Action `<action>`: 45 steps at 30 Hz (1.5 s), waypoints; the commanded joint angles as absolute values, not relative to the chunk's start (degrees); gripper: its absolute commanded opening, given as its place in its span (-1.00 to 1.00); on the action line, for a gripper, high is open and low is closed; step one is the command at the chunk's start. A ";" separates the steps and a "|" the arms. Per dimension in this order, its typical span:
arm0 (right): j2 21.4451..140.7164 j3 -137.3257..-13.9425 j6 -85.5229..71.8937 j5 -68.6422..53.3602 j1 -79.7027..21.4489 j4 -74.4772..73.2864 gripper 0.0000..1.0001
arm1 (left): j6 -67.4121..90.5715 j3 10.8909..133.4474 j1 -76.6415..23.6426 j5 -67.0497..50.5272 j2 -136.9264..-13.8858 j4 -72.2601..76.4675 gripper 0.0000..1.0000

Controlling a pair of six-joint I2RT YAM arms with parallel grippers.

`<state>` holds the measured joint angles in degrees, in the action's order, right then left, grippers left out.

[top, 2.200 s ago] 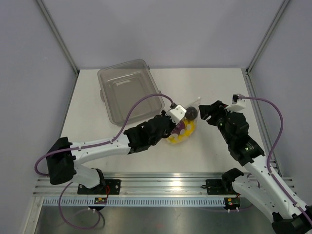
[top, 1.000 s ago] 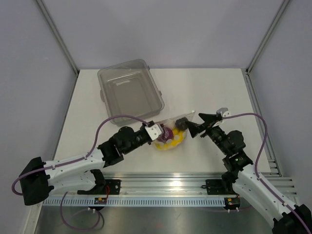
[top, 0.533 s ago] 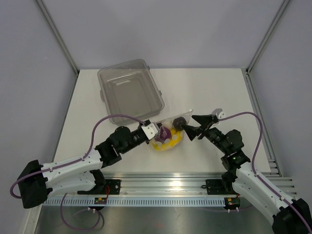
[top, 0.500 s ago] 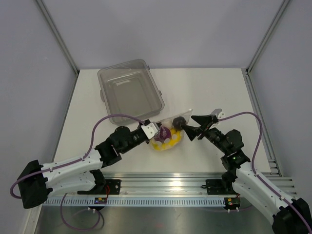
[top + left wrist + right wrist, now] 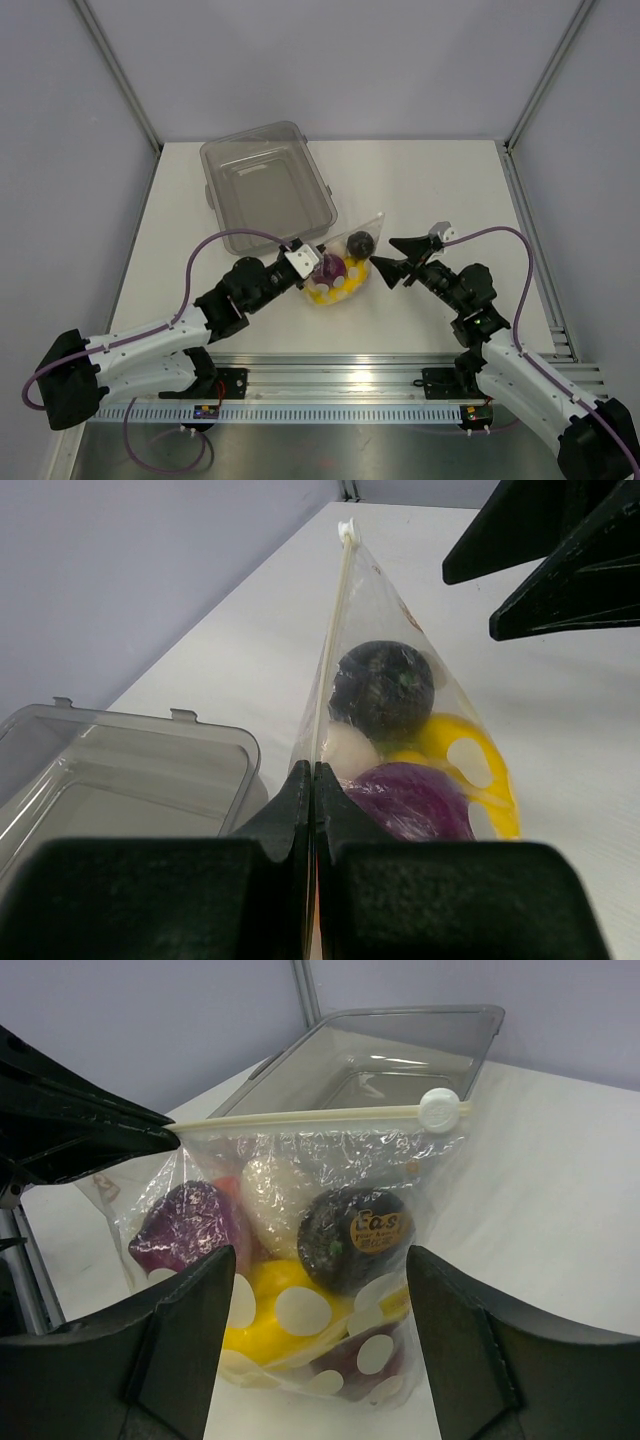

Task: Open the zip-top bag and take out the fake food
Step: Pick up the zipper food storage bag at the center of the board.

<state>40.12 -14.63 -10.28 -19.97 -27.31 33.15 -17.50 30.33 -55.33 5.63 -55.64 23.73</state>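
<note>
The zip-top bag (image 5: 343, 262) hangs from my left gripper above the table, its zip strip (image 5: 320, 1115) on top with the white slider (image 5: 438, 1109) at the far end. The fake food is inside: a dark round piece (image 5: 355, 1237), a purple piece (image 5: 185, 1228), a white piece (image 5: 272, 1195) and a yellow piece (image 5: 265, 1310). My left gripper (image 5: 313, 772) is shut on the bag's near top corner. My right gripper (image 5: 320, 1260) is open and faces the bag's side, its fingers (image 5: 195, 1330) straddling the lower part without touching. In the top view the right gripper (image 5: 384, 258) is just right of the bag.
A rigid clear-grey tub (image 5: 265, 195) lies at the back left, close behind the bag and the left gripper (image 5: 305, 262); its rim (image 5: 130, 740) shows in the left wrist view. Bare white table (image 5: 450, 190) stretches to the right and back.
The left gripper has drawn the bag a little left. The right gripper has followed it leftwards and its jaws have widened somewhat.
</note>
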 commanded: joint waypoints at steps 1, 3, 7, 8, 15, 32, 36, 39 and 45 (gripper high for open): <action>39.64 -15.21 -10.11 -16.44 -27.16 34.98 0.54 | -17.75 29.88 -55.11 3.53 -54.32 31.02 -1.00; 40.78 -15.64 -10.28 -16.26 -27.07 35.33 0.56 | -18.19 29.36 -55.11 2.99 -54.32 31.20 -1.00; 47.19 -17.05 -10.46 -17.57 -26.63 38.04 0.58 | -18.46 28.22 -55.11 2.55 -53.97 32.69 -1.00; 48.24 -17.40 -10.72 -18.10 -26.54 38.67 0.59 | -18.46 28.13 -55.11 2.55 -53.79 32.70 -1.00; 53.16 -16.00 -15.81 -24.77 -20.49 48.67 0.62 | -18.54 27.51 -55.11 0.97 -52.91 32.78 -1.00; 65.56 -18.81 -23.82 -42.36 -13.62 65.12 0.59 | -18.81 28.12 -55.11 0.35 -53.35 31.82 -1.00; 67.14 -19.60 -24.87 -43.94 -13.62 66.70 0.35 | -18.81 28.48 -55.02 0.35 -54.05 31.38 -1.00; 67.59 -19.51 -25.93 -44.56 -13.62 68.02 0.01 | -18.81 28.56 -55.11 0.35 -54.32 31.46 -1.00; 65.92 -19.42 -25.05 -44.03 -13.62 65.31 -0.67 | -18.11 28.74 -55.11 1.93 -54.40 31.90 -1.00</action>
<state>67.35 -17.63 -25.74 -42.81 -13.82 63.16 -18.06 27.51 -55.33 1.65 -54.48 26.63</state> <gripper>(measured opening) 0.190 0.008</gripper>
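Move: For the right hand the goal is the bag's free upper corner with the white slider, about 8 cm ahead, straight in line sideways and roughly 1 cm higher. Inside the bag, the black ball sits some 4 cm ahead, 5 cm left and 6 cm below that hand, and the purple food level ahead, about 13 cm left and 8 cm lower. From the left hand, the slider corner is about 9 cm ahead, 15 cm right and level. Forward about 4 cm goes the right hand towards the slider corner, dipping and drifting slightly right, then easing back left and rising again to nearly its first height while turning about 10 degrees counter-clockwise. Only then do its open fingers close almost fully, onto the film just below the slider. The left fingers keep pinching the zipper's other end, drawing back about 1 cm. ##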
